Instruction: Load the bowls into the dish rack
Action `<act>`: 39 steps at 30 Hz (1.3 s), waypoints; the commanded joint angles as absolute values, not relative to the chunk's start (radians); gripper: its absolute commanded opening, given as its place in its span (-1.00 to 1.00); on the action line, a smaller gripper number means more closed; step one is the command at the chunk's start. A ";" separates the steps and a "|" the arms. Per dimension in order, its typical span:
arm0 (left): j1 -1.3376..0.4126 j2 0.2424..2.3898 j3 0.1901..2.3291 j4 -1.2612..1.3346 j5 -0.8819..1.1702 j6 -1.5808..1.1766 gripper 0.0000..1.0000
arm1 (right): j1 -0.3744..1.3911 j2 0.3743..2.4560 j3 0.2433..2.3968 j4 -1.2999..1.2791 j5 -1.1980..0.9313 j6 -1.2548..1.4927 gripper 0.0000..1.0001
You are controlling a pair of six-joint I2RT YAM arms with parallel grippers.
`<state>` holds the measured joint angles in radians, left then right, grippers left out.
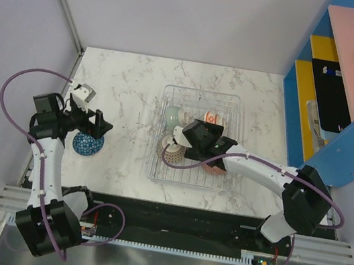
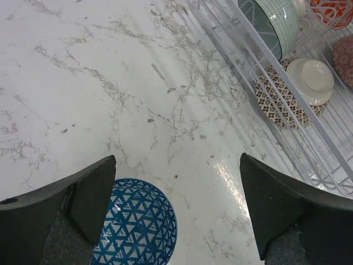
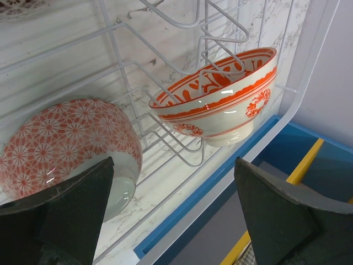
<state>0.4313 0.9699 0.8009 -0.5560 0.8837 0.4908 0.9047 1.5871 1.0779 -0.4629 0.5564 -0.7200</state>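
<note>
The dish rack [image 1: 160,136] stands mid-table and holds several bowls: a pale green one [image 1: 174,114], an orange-and-white one [image 1: 212,117], a brown-patterned one [image 1: 172,150] and a red floral one [image 1: 213,167]. A blue-patterned bowl [image 1: 87,143] sits on the marble left of the rack. My left gripper [image 1: 100,123] hangs open just above and beyond it; in the left wrist view the blue bowl [image 2: 138,221] lies by the left finger of that gripper [image 2: 177,157]. My right gripper [image 1: 201,141] hovers open over the rack, above the floral bowl [image 3: 71,138] and orange bowl [image 3: 220,99], holding nothing.
A blue shelf unit [image 1: 343,113] with boxes stands right of the rack. A small white-grey camera mount sits on the left gripper. Walls close the left and back sides.
</note>
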 commanded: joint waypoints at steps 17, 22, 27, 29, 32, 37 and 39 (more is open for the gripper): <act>0.486 0.914 0.802 -0.676 0.807 0.603 0.99 | 0.881 1.385 1.169 -0.696 0.264 -0.612 0.95; 0.495 0.914 0.811 -0.692 0.785 0.612 0.99 | 0.881 1.348 1.112 -0.727 0.233 -0.617 0.95; 0.522 0.931 0.828 -0.707 0.752 0.620 0.99 | 0.881 1.345 1.063 -0.730 0.230 -0.612 0.95; 0.538 0.945 0.831 -0.709 0.735 0.617 0.99 | 0.881 1.350 1.048 -0.724 0.230 -0.609 0.95; 0.574 0.968 0.839 -0.713 0.718 0.623 0.99 | 0.877 1.364 1.031 -0.706 0.241 -0.609 0.95; 0.624 0.996 0.850 -0.735 0.730 0.653 0.99 | 0.870 1.387 0.997 -0.618 0.328 -0.611 0.95; 0.644 1.003 0.850 -0.738 0.733 0.667 0.99 | 0.861 1.410 0.986 -0.595 0.357 -0.618 0.95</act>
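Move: The blue bowl lies about 9 cm to the left of the open left hand, 4 cm back and some 15 cm below. In the rack, the brown-patterned bowl stands about 22 cm to this hand's right, level with it, the green bowl 24 cm right and 11 cm ahead. From the right hand, the blue bowl is roughly 48 cm left and 8 cm back, the pink bowl 7 cm straight back, the orange bowl 9 cm straight ahead. Leftward, picking up speed late, the left hand swings about 6 cm towards the blue bowl, sinking some 3.5 cm and easing back a little, turning counter-clockwise and tipping down, fingers wide open. The right hand, also open and empty, backs about 6 cm from the orange bowl towards the pink one, rising 4.5 cm on the way before sinking again. ##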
